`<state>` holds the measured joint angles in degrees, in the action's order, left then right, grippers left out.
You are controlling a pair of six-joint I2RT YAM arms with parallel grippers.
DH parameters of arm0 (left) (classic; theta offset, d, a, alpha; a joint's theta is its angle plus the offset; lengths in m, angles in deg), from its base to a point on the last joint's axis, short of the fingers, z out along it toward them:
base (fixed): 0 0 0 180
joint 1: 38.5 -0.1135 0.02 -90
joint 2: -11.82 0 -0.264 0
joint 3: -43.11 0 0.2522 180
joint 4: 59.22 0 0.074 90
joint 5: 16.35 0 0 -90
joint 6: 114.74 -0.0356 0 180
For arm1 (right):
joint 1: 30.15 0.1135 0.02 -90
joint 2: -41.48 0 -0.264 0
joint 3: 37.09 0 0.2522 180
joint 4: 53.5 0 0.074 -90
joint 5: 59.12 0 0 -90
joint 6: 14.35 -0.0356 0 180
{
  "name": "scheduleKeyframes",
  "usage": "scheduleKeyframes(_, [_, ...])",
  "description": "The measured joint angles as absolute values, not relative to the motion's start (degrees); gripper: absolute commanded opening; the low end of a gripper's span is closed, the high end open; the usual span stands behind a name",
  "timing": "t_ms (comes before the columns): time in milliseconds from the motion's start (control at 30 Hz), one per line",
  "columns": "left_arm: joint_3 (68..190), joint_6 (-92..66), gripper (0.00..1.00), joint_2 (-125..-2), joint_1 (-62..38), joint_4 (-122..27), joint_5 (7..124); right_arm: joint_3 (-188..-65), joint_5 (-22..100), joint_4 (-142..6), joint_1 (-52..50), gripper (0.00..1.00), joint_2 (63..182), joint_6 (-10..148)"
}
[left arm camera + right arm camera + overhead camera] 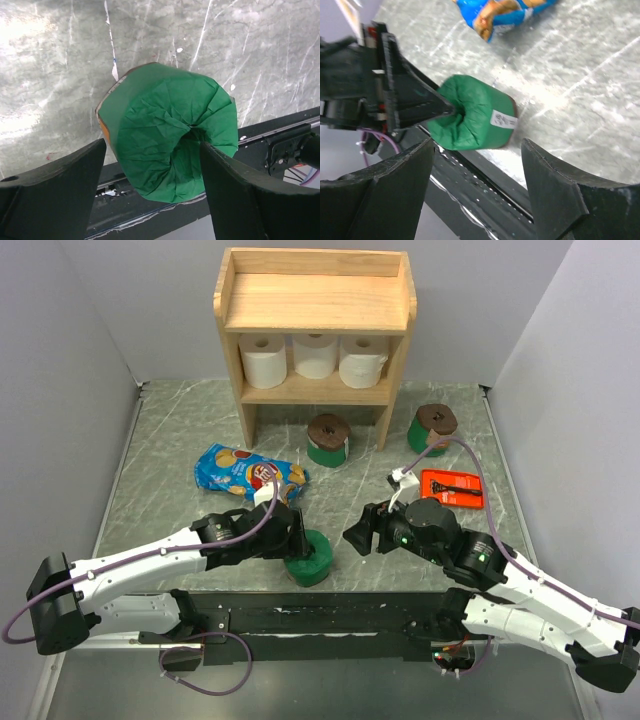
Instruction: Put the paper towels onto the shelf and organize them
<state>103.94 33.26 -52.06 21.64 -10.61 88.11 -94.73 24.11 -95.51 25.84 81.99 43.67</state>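
The light-wood shelf stands at the back with three white paper towels on its lower tier. Two green-wrapped rolls with brown ends stand on the table in front of it. A third green roll stands at the table's front edge. My left gripper is open and straddles this roll: one finger is over its puckered green top, the other sits just off its side. My right gripper is open and empty, a short way right of the roll.
A blue chip bag lies left of centre behind my left arm. A flat orange razor package lies at the right, behind my right arm. The black mounting rail runs along the near edge. Grey walls close in both sides.
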Motion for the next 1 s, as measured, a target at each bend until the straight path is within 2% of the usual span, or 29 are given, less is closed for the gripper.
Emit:
scheduleKeyframes(567, [102.1, 34.55, 0.7, -55.38, 22.73, -11.29, 87.8, -94.21, 23.24, -96.52, 25.84, 0.78, 80.46, 43.8])
scheduleKeyframes(900, [103.26, 34.2, 0.44, -60.08, 23.39, -13.3, 88.21, -94.21, 23.06, -97.13, 25.84, 0.77, 79.8, 43.8])
scheduleKeyframes(1000, [103.65, 34.26, 0.38, -60.1, 23.87, -12.67, 88.43, -94.21, 22.98, -97.83, 25.84, 0.85, 79.52, 43.8])
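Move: Just to the right of the left hand, about 3 cm off and level with it fore and aft, stands the near green-wrapped towel roll, its middle some 7 cm below. From that hand the chip bag lies roughly 18 cm ahead and 10 cm left, and the brown-topped roll under the shelf about 27 cm ahead and 6 cm right. From the right hand the near roll is about 10 cm left, 1 cm ahead and 15 cm below. Sinking about 4 cm after a slight draw back, the left hand drops its open fingers astride the left wall of the near green roll, one finger down into the crumpled centre hole and the other outside. As it nears the bottom it eases about 1 cm right, and the fingers narrow from wide to about half open, closing on the wall and wrapper between them. ##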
